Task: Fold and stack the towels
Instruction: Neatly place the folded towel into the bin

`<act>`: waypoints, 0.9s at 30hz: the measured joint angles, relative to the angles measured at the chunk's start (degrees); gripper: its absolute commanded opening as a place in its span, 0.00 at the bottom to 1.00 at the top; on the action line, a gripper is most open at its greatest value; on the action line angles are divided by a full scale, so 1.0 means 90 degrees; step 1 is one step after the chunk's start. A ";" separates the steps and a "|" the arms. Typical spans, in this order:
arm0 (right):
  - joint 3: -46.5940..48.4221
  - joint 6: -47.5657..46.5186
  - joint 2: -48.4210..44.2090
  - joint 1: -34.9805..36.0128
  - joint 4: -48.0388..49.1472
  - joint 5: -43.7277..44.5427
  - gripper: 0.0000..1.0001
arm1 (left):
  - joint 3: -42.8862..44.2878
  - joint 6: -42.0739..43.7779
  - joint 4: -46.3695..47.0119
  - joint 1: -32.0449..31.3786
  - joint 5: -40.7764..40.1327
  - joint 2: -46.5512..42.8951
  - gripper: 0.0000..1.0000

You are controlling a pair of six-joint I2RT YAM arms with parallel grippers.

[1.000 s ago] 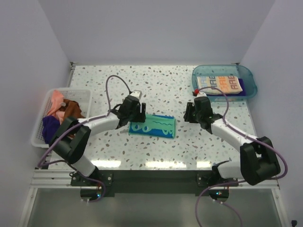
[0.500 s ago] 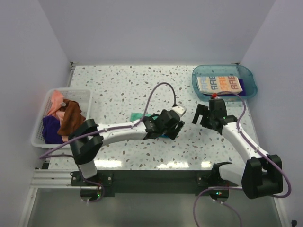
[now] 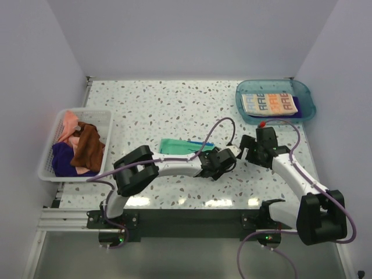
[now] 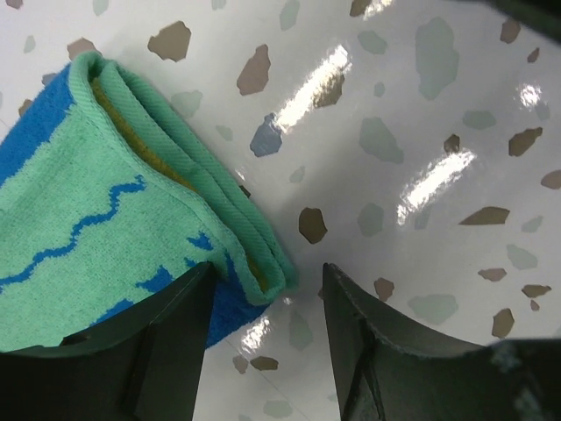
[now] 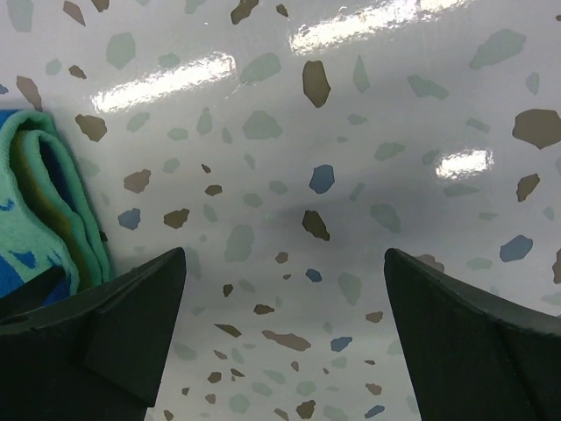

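Note:
The folded green-and-blue crocodile towel (image 3: 180, 146) lies flat mid-table. My left gripper (image 3: 228, 156) sits low at its right end. In the left wrist view the towel's folded corner (image 4: 105, 210) reaches into the gap of my left gripper (image 4: 267, 274), against the left finger (image 4: 166, 342); the jaws stand apart. Just to the right, my right gripper (image 3: 251, 148) hangs wide open over bare table (image 5: 285, 254), and the towel's edge (image 5: 35, 202) shows beside its left finger. A white RABBIT towel (image 3: 269, 103) lies folded on a purple one (image 3: 292, 115).
The folded towels rest in a blue tray (image 3: 308, 102) at the back right. A white basket (image 3: 49, 163) at the left edge holds pink (image 3: 70, 124), brown (image 3: 87, 145) and purple (image 3: 61, 157) towels. Cables loop over both arms.
My left arm swept right, from the towel's left end to its right end. The right gripper opened wide and shifted slightly away from the towel.

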 measured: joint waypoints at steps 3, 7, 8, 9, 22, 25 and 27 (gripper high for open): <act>-0.0051 0.0019 0.0000 -0.0002 0.0007 -0.0109 0.98 | 0.0114 0.0080 -0.0005 0.0000 -0.0126 0.0117 0.54; -0.0085 0.0097 0.0005 -0.0029 0.0068 -0.0270 0.97 | 0.0134 0.0083 0.0005 -0.0029 -0.0245 0.0155 0.35; -0.0104 0.0134 0.0005 -0.0036 0.0087 -0.0318 0.97 | 0.0134 0.0070 0.0005 -0.0039 -0.0282 0.0160 0.26; -0.0124 0.0187 0.0005 -0.0036 0.0097 -0.0350 0.96 | 0.0126 0.0036 0.0007 -0.0049 -0.0299 0.0160 0.21; -0.0539 0.1923 0.0347 0.0039 0.1491 -0.1698 0.99 | -0.1073 -0.0260 0.0542 0.0022 -0.0002 -0.0748 0.00; -0.0602 0.2421 0.0746 0.0240 0.1991 -0.1880 0.99 | -0.1243 -0.0277 0.0612 0.0102 0.0114 -0.1030 0.00; -0.0607 0.2703 0.0986 0.0425 0.2254 -0.1972 0.99 | -0.1282 -0.0304 0.0661 0.0158 0.0165 -0.1185 0.00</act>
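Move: The folded towel's near right corner already lies between the left gripper's open pads, only about 1 cm left of and 1 cm below the left hand point; the towel's middle is some 6 cm ahead and 11 cm left. From the right hand that corner is roughly 10 cm left, 2 cm back and 5 cm below, and the teal bin with its stacked towels is about 24 cm ahead and 10 cm to the right. Close the left gripper nearly in place to pinch the folded towel's near right corner, then draw the corner about 3 cm left and raise it some 2 cm. Meanwhile bring the wide-open right gripper left about 9 cm towards the held corner, sinking slightly and rolling nearly 30 degrees so its fingers swing leftward. ##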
